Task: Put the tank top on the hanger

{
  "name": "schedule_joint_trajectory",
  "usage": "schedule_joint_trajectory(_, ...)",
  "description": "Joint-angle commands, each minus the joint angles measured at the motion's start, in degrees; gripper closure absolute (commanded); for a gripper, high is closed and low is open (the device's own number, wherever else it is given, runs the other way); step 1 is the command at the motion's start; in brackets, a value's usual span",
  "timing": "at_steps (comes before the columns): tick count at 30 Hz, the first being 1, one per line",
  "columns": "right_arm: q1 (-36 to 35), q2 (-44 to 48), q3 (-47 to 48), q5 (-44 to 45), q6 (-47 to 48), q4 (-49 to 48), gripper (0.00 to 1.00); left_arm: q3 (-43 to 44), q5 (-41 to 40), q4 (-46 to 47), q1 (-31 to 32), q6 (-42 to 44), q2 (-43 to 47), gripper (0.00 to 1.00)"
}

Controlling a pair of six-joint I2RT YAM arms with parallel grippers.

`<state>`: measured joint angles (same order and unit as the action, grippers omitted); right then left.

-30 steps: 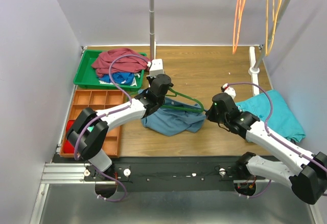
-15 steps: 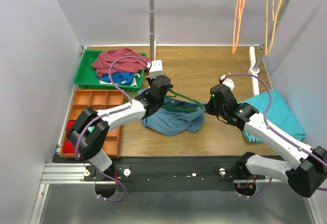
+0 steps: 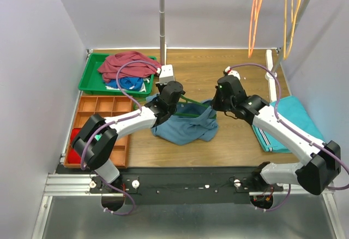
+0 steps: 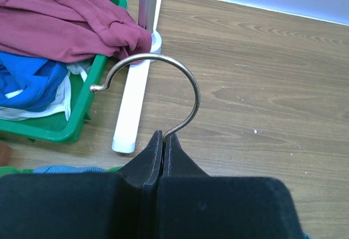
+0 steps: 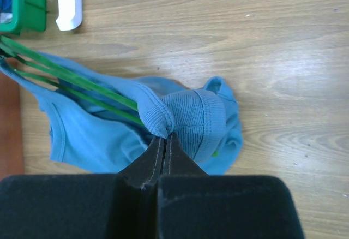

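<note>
The slate-blue tank top (image 3: 185, 127) lies bunched on the wooden table with the dark-green hanger (image 3: 192, 102) partly inside it. My left gripper (image 3: 173, 94) is shut on the hanger at the foot of its metal hook (image 4: 193, 86), which curves up and left in the left wrist view. My right gripper (image 3: 217, 107) is shut on a rolled edge of the tank top (image 5: 202, 119) at the hanger's right end. The green hanger wires (image 5: 71, 81) run from there into the fabric up to the left.
A green tray (image 3: 87, 81) with a maroon garment (image 3: 125, 64) sits at the far left, an orange compartment tray (image 3: 92, 105) in front of it. A folded teal cloth (image 3: 297, 121) lies at the right. A rack pole (image 3: 162, 21) stands behind; orange (image 3: 254, 15) and yellow (image 3: 292, 10) hangers hang at the far right.
My right gripper has moved away from me and to the left with the tank top's edge, pulling it up over the hanger's right end. The left gripper has stayed put.
</note>
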<state>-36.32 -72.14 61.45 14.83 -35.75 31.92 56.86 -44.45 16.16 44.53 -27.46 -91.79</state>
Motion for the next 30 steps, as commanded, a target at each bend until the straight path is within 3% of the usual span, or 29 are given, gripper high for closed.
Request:
schedule_joint_trajectory(1, 0.0, -2.3, 3.8, -4.3, 1.0, 0.3, 0.99, 0.3, -6.1, 2.5, 1.3, 0.0, -1.5, 1.0)
schedule_joint_trajectory(11, -0.1, -9.2, 8.9, -7.9, 0.3, -2.7, 0.94, 1.6, -7.2, 3.0, 2.7, -0.4, -2.3, 1.0)
schedule_joint_trajectory(20, 0.0, -16.4, 15.4, -7.0, 0.2, -3.2, 0.79, 2.5, -7.2, 2.5, 4.1, 0.0, -1.8, 1.0)
schedule_joint_trajectory(26, 0.0, -14.3, 14.8, -8.4, 3.2, -4.4, 0.56, 3.2, -7.1, 1.5, 4.3, 1.7, 0.1, 1.0)
schedule_joint_trajectory(27, 0.0, -12.3, 14.1, -8.7, 3.8, -4.6, 0.46, 3.6, -6.8, 1.2, 4.3, 2.3, 0.6, 1.0)
schedule_joint_trajectory(30, 0.0, -6.6, 10.0, -9.4, 6.2, -6.4, 0.33, 5.0, -6.1, -0.7, 4.6, 4.7, 2.5, 1.0)
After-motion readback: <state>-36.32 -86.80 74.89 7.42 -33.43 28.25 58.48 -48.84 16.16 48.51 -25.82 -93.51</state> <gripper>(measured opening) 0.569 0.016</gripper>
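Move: The right hand, already pinching the tank top's strap, has the green hanger's right shoulder about 5 cm to its left, 3 cm ahead and a couple of centimetres below. The tank top's body lies on the table some 11 cm left, 1 cm back and 11 cm below. From the left hand, gripping the hanger by its hook, that shoulder is roughly 5 cm right, 3 cm back and 3 cm below; the rack foot's near end is about 9 cm left, 7 cm ahead and 13 cm down. To the left and forward, about 6 cm and 5 cm, the right hand carries the pinched strap inward along the hanger's right shoulder towards its neck, then opens its fingers wide, letting go as it starts to rise. The left hand keeps its grip on the hook and eases some 2 cm to the right and a little back, shifting the hanger towards the right hand's strap. ##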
